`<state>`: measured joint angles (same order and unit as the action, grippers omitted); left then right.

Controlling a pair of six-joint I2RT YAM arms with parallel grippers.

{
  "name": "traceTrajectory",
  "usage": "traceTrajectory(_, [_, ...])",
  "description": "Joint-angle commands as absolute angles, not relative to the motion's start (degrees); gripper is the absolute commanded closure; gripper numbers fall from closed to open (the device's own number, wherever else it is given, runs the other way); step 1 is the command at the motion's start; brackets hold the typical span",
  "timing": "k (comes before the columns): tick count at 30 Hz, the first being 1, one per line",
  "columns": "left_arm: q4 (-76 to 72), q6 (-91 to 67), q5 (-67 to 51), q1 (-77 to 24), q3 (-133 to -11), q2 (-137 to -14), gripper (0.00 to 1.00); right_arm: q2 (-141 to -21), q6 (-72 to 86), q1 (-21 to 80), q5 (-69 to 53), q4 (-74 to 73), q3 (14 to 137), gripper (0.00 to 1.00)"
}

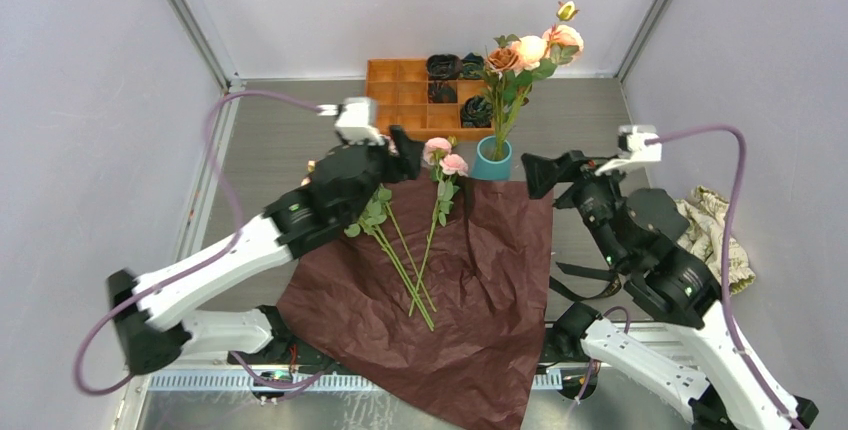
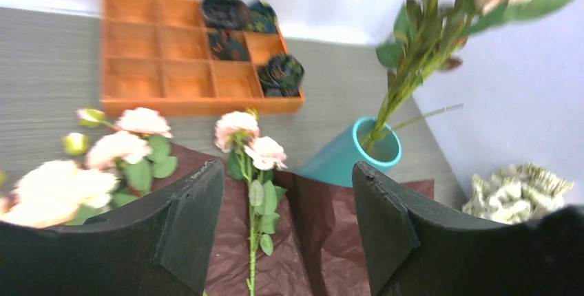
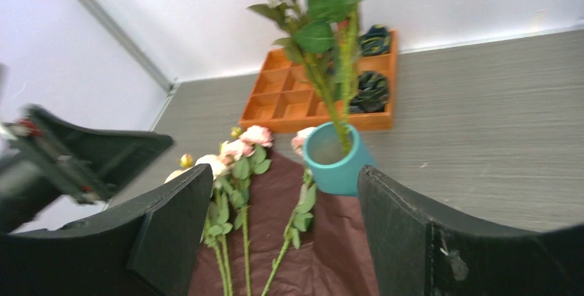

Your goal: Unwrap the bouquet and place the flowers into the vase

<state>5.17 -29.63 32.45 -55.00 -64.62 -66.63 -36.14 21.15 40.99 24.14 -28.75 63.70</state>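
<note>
The bouquet is undone: its dark red paper lies spread flat on the table, with loose flowers on long green stems across its far left part. The teal vase stands upright at the paper's far edge and holds several peach and pink roses. My left gripper hovers open and empty over the loose roses, left of the vase. My right gripper hovers open and empty just right of the vase. The left wrist view shows the vase and a rose ahead of the open left gripper.
An orange compartment tray with dark rolled items sits behind the vase by the back wall. A crumpled patterned wad lies at the right. A black ribbon lies beside the paper's right edge. Enclosure walls stand on both sides.
</note>
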Motion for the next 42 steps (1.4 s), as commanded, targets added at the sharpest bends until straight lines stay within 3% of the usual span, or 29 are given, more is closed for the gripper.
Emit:
traceTrajectory(1, [18.03,-29.82,51.45,-56.19,-63.96,-54.68,0.32,-46.31,23.75,41.14,10.16,-26.26,69.37,0.21])
traceTrajectory(3, [23.47,-29.66,59.25,-56.33,-65.40,-50.40,0.32,-52.55,23.98,43.86,9.73,-27.33,71.94,0.23])
traceTrajectory(5, [28.23,-29.35,65.70,-56.32,-67.26,-46.82,0.31,-59.73,21.55,51.18,16.81,-28.88,75.16,0.23])
traceTrajectory(8, [33.38,-30.02,69.03,-56.34,-68.79,-42.41,0.31,-70.46,17.92,61.81,29.38,-32.12,81.02,0.22])
traceTrajectory(10, [34.76,-30.69,69.59,-56.26,-68.42,-40.25,0.32,-77.18,19.28,63.37,29.38,-34.26,85.14,0.23])
traceTrajectory(12, [35.26,-30.91,69.69,-56.34,-67.77,-38.91,0.31,-82.60,21.76,63.59,27.57,-34.43,87.21,0.24])
traceTrajectory(16, [37.83,-31.95,69.08,-56.29,-67.91,-38.55,0.31,-91.52,24.40,62.97,25.44,-34.85,90.40,0.40])
traceTrajectory(25, [39.15,-33.55,66.71,-56.34,-67.44,-38.59,0.31,-110.52,30.34,53.29,14.33,-36.12,96.39,0.50])
traceTrajectory(29, [39.75,-34.02,66.71,-56.34,-67.20,-38.27,0.31,-117.88,30.60,52.18,12.49,-36.36,98.17,0.61])
traceTrajectory(42, [38.73,-33.85,67.15,-56.34,-65.78,-38.17,0.29,-124.27,31.72,51.92,9.82,-34.56,97.86,0.61])
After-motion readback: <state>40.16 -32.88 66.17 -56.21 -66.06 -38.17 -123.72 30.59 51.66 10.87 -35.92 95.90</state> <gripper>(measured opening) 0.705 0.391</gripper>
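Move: Low to the right hand's left lies the bare stretch of the middle pink rose's stem, about 27 cm left, 11 cm ahead and 38 cm down. The vase stands about 10 cm ahead of this hand and 7 cm left, its middle 28 cm lower. The peach blossoms are about 5 cm farther out than the stem and 9 cm left of it; the double pink rose's blossoms are 10 cm farther out and 12 cm right. From the left hand, that stem is about 33 cm below, 3 cm ahead and 4 cm left. Sweeping left some 27 cm past the near side of the vase, then plunging about 36 cm and reaching 10 cm forward, the right hand tips its fingers steeply down and narrows them to about half their opening, straddling the middle stem just below its leaves without pinching it. The left hand, empty and open, clears out leftward 23 cm and slightly back, turning counter-clockwise. ##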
